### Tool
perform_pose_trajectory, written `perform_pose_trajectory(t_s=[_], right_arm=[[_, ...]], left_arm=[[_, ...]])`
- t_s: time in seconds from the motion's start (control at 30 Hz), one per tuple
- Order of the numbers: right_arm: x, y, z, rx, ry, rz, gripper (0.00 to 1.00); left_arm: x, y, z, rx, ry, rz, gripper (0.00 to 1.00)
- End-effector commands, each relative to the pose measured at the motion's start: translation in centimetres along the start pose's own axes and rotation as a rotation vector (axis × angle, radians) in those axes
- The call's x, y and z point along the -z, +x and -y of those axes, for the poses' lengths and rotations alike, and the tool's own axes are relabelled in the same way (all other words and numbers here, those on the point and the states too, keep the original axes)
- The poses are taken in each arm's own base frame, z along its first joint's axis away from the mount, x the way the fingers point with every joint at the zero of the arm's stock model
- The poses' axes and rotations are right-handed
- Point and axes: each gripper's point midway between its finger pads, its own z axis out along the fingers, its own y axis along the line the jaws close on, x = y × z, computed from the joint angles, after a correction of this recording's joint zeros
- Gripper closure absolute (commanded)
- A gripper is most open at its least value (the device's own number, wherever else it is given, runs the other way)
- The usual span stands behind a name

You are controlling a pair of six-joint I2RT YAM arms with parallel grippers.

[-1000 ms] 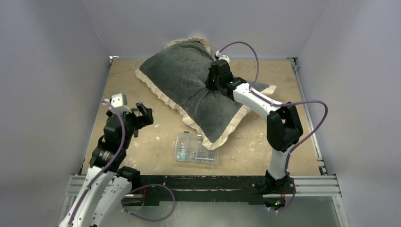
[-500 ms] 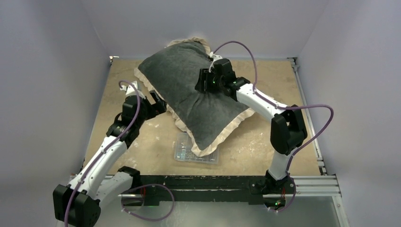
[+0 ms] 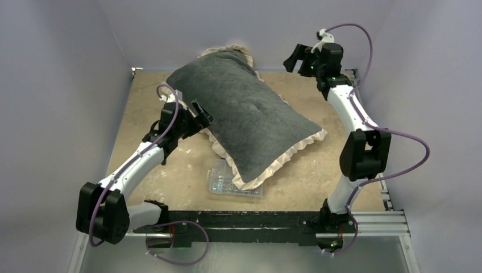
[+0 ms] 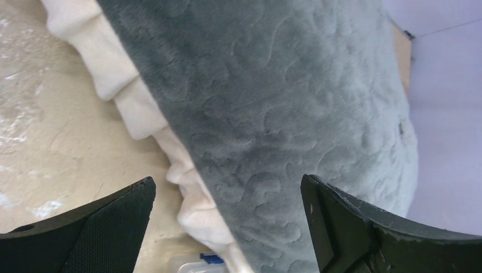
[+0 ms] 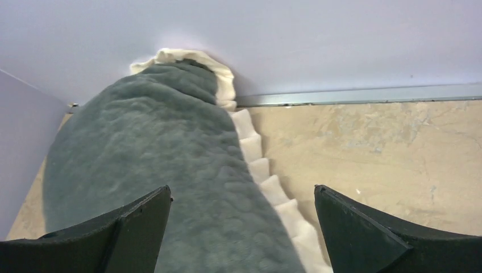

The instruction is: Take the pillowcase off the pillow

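Observation:
The pillowcase lies plump and diagonal across the table, dark grey plush face up, with its cream frill along the edges. The pillow is hidden inside it. My left gripper is open at the case's left edge; in the left wrist view its open jaws straddle the frill and the grey plush without touching them. My right gripper hangs open, raised at the back right, off the fabric. The right wrist view looks down past that gripper on the pillowcase.
A clear plastic box of small parts sits near the front, partly under the frill; its corner also shows in the left wrist view. The case's far end presses against the back wall. A metal rail runs along the table's back edge.
My right gripper opened, let go of the pillowcase's top and rose to the back right. The left arm reached forward to the case's left edge. The case settled flatter.

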Motion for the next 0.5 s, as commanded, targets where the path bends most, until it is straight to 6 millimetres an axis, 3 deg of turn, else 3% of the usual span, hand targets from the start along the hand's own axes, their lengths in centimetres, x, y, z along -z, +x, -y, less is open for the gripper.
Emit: perform_pose_trajectory(t_s=[0.0, 0.27, 0.47], right_arm=[[-2.9, 4.2, 0.9, 0.021, -0.146, -0.094, 0.01], [-6.1, 12.1, 0.7, -0.043, -0.339, -0.231, 0.01], [-5.4, 17.5, -1.5, -0.075, -0.533, -0.34, 0.01]], left_arm=[[0.0, -3.8, 4.4, 0.038, 0.115, 0.079, 0.01], [-3.2, -3.8, 4.5, 0.057, 0.09, 0.038, 0.02], [-6.4, -2.0, 4.5, 0.099, 0.121, -0.035, 0.03]])
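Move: The right hand is held high and open. The pillowcase's right edge lies almost level with it in reach, about 5 cm to its left and 20 cm below. The pillowcase's right corner is roughly 18 cm back, 13 cm to the right and 26 cm down. For the left hand, the grey left side of the pillowcase lies some 8 cm ahead, 4 cm to the right and 8 cm below; the parts box is about 15 cm back, 13 cm right and 16 cm below. Drop the open right gripper about 20 cm onto the pillowcase just inside its right ruffle, first easing forward and right, then swinging back and left, while tipping it down and turning it some 20 degrees counter-clockwise until both fingertips press into the cloth. Bring the open left gripper about 5 cm forward and slightly right over the grey fabric, rising a little before dipping. ##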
